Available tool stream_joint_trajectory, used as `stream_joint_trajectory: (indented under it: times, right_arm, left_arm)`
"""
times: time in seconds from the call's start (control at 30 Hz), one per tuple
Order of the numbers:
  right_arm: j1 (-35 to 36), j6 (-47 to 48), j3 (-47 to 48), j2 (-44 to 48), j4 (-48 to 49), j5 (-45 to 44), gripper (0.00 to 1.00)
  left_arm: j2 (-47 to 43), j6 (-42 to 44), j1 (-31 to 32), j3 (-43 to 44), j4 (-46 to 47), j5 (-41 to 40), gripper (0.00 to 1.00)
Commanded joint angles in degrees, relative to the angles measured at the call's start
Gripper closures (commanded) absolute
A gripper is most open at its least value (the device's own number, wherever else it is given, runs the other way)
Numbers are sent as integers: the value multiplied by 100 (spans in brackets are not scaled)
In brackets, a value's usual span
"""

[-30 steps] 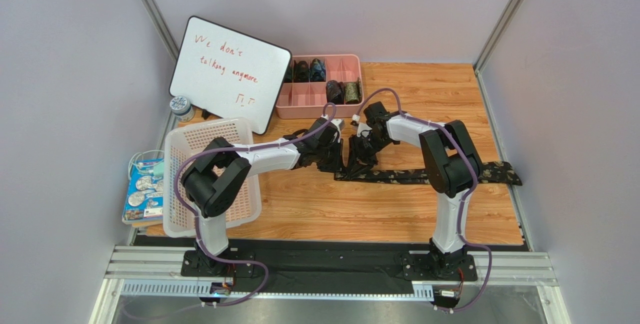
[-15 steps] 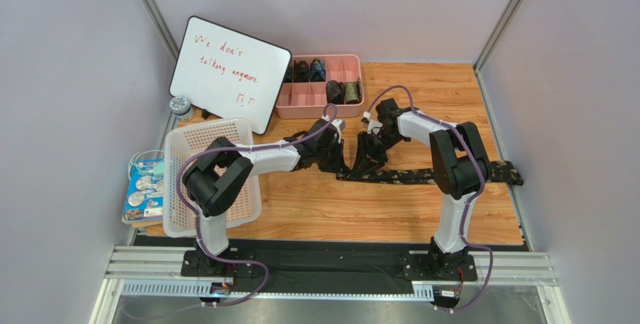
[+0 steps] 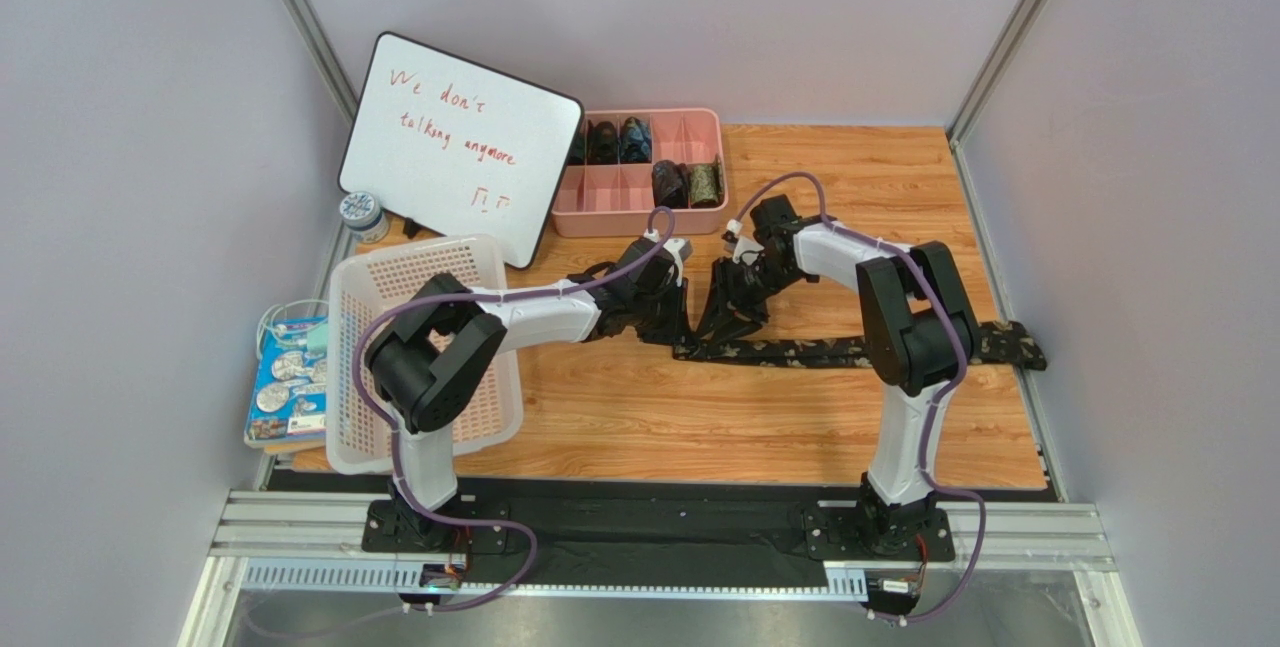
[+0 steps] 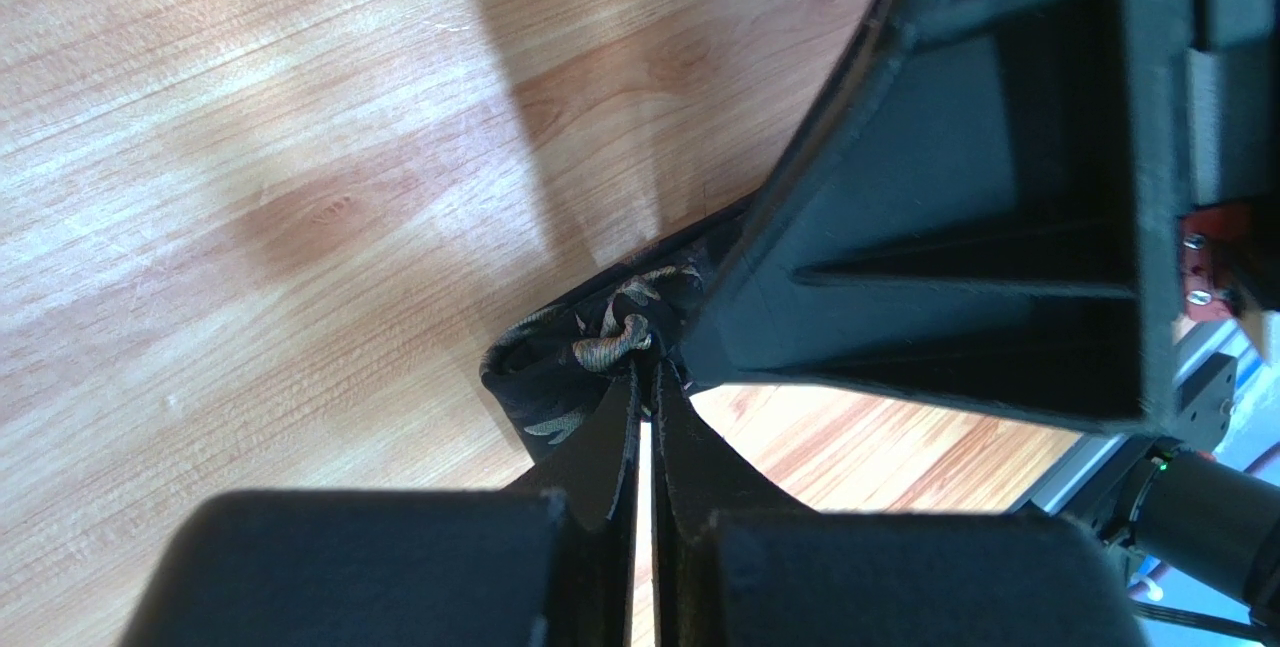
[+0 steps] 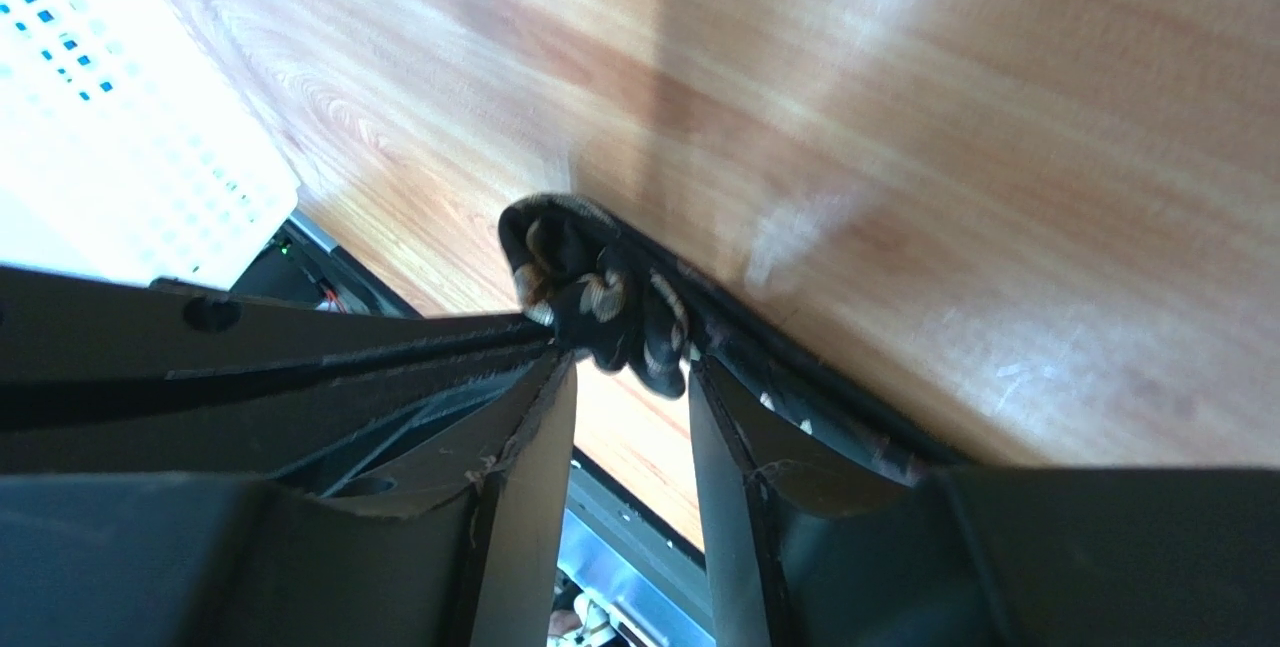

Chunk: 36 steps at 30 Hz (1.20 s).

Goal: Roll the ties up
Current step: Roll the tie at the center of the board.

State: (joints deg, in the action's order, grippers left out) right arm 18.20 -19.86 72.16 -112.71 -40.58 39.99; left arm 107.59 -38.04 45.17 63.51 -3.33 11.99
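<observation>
One dark patterned tie (image 3: 872, 352) lies stretched across the wooden table, from its middle out to the right edge. My left gripper (image 3: 679, 325) is shut on the tie's left end; in the left wrist view its fingertips (image 4: 649, 365) pinch the curled fabric (image 4: 564, 377). My right gripper (image 3: 718, 325) stands just beside it, tip to tip. In the right wrist view its jaws (image 5: 631, 362) are apart, with the bunched end of the tie (image 5: 594, 280) at their tips. Rolled ties (image 3: 669, 182) sit in the pink tray (image 3: 609, 194).
A whiteboard (image 3: 458, 145) leans at the back left, beside the pink tray. A white mesh basket (image 3: 421, 250) stands on the left, and behind it lies a small round tin (image 3: 361, 209). Blue packets (image 3: 289, 377) lie off the table's left edge.
The right arm's elbow has swung to the right and its jaws have widened at the tie's end. The left arm keeps its pinch and has not moved.
</observation>
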Motion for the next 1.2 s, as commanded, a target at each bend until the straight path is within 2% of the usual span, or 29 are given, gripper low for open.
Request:
stream_joint_trajectory:
  times: [0.0, 0.27, 0.43, 0.47, 0.5, 0.53, 0.63, 0.7, 0.73, 0.83, 0.93, 1.03, 1.17]
  right_arm:
    - [61, -150, 8, -173, 270, 106, 62]
    - [307, -89, -18, -243, 314, -17, 65]
    - [360, 104, 9, -401, 173, -263, 78]
    - [360, 148, 9, -419, 156, -359, 83]
    - [360, 192, 9, -462, 103, -430, 93]
    - [351, 271, 9, -480, 85, -465, 99]
    - [334, 412, -96, -498, 129, -580, 100]
    - [316, 456, -167, -472, 251, -676, 100]
    - [307, 517, -228, -463, 287, -676, 100]
    - [299, 606, -299, -437, 436, -659, 100]
    - [307, 702, -369, -419, 621, -545, 100]
    - [316, 843, -396, -393, 726, -360, 100]
    - [316, 957, -519, -331, 902, -167, 100]
  left_arm:
    - [394, 297, 27, -198, -686, -267, 100]
    - [385, 306, 27, -189, -651, -267, 100]
    - [368, 306, 27, -154, -616, -320, 100]
    - [359, 306, 27, -146, -625, -329, 100]
    - [359, 306, 27, -128, -625, -329, 100]
    - [324, 306, 27, -119, -616, -337, 100]
    - [132, 332, 18, -128, -485, -303, 100]
    - [-36, 437, 10, -189, -388, -267, 88]
    - [-271, 534, 10, -233, -222, -172, 73]
    - [-877, 1006, -16, -470, 77, -49, 51]
    - [-1457, 1857, -43, -742, 219, 102, 38]
    - [-1880, 2545, -113, -1068, 263, 347, 30]
    - [-2110, 4038, -122, -1445, 306, 743, 25]
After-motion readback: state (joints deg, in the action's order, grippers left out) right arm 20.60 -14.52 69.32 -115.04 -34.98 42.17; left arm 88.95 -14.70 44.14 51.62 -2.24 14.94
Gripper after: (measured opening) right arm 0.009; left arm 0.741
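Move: The tie's rolled end stands in the left hand's shut fingertips, its middle about 1 cm below that hand. From the part-open right hand it lies about 1 cm back, 1 cm left and 2 cm down. The unrolled strip runs off to the right, its middle some 21 cm right of the right hand and 2 cm back. The pink box is about 22 cm ahead of the right hand and 10 cm to its left; the white basket is 38 cm left and 2 cm back. The tie's rolled end is pinched by the right hand, which sinks about 2 cm onto the roll, edging left, shuts fully and then draws slightly back, keeping its grip. The left hand holds nearly still until that grip is made, then opens wide, lets go and backs off some 5 cm up and 4 cm left, drawing back a little as its fingers tip up and swing clockwise, about 25 degrees in all. ##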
